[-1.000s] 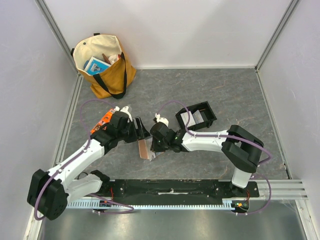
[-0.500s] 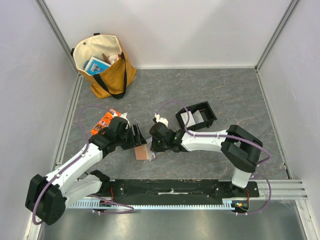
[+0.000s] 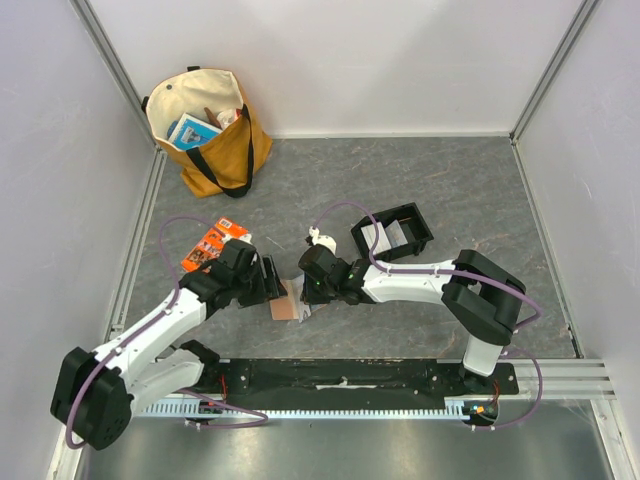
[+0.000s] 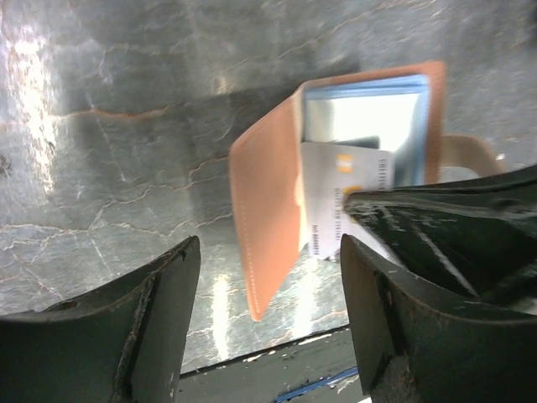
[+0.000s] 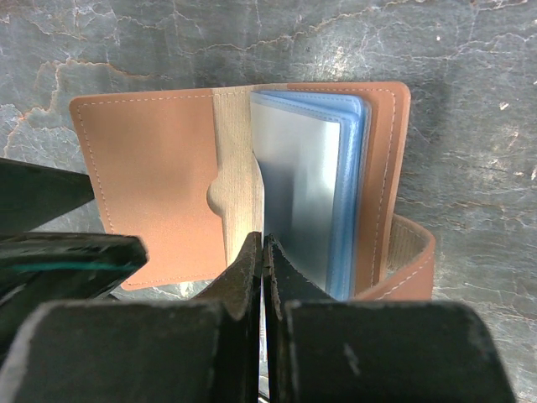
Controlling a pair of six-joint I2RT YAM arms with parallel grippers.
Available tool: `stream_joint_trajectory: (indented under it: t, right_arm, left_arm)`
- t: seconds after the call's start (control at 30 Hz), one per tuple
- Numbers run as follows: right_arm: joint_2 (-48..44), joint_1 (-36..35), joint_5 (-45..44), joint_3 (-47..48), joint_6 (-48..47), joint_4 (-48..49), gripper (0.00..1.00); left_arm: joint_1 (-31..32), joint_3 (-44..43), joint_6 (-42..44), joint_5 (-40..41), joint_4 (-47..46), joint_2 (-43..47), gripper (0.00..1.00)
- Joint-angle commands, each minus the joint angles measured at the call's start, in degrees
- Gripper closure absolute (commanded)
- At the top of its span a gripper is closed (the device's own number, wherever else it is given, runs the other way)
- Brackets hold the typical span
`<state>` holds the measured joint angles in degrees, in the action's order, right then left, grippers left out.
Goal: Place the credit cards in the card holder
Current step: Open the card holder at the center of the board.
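Observation:
The card holder (image 5: 151, 185) lies open on the grey table, tan cover to the left and light-blue slots to the right. My right gripper (image 5: 264, 248) is shut on a credit card, seen edge-on, at the slots' near edge. In the left wrist view the white credit card (image 4: 336, 197) pokes out of the card holder (image 4: 268, 218). My left gripper (image 4: 268, 319) stands open just short of the tan cover and touches nothing. From above, the card holder (image 3: 283, 308) sits between the left gripper (image 3: 272, 283) and the right gripper (image 3: 305, 292).
A black two-compartment tray (image 3: 412, 218) behind the right arm holds white cards (image 3: 385, 236). An orange printed packet (image 3: 210, 245) lies left of the left gripper. A yellow tote bag (image 3: 205, 130) stands at the back left. Walls close in on three sides.
My left gripper has drawn back toward the near side and a little left. The card holder's tan cover has dropped flatter. The right gripper has stayed shut in place.

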<state>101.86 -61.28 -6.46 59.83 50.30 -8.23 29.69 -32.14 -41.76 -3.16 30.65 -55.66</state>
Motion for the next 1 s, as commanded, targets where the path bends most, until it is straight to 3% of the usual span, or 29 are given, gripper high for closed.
stream_joint_trajectory:
  t: [0.0,0.1,0.2,0.57,0.97]
  right_arm:
    - [0.18,-0.07,-2.16,0.46,-1.35,-2.58,1.00]
    - [-2.01,0.19,-2.33,0.55,-2.22,-1.97,1.00]
    - [-5.87,1.68,-3.29,-0.07,-2.75,-2.23,1.00]
    - [-15.99,9.33,-3.30,-6.39,-4.07,-3.90,1.00]
    - [-12.22,10.12,-0.66,-7.80,-4.42,-3.29,1.00]
  left_arm:
    - [-0.07,2.69,-0.69,-1.67,-4.54,-2.69,0.40]
    - [-0.16,3.49,-0.43,-2.64,-7.27,-4.28,0.75]
    - [-0.16,3.49,0.36,-3.61,-9.03,-4.99,0.97]
    - [-0.07,0.68,4.40,-4.84,-8.95,-5.77,0.98]
    - [0.02,0.85,5.72,-6.24,-10.26,-9.03,0.98]
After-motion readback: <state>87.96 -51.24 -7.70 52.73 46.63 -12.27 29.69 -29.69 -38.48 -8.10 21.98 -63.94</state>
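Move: The card holder's left cover flap lies just below the open left hand, about 4 cm down, 1 cm back and 2 cm right. From the right hand, which already grips a card, the holder's clear sleeves are roughly 3 cm right, 1 cm ahead and 2 cm lower, the cover flap about 6 cm left and level. The black card box stands some 17 cm ahead and 21 cm right of the right hand. Left sinks 3 cm and pinches the flap; right arcs its card about 8 cm right, forward and up. ##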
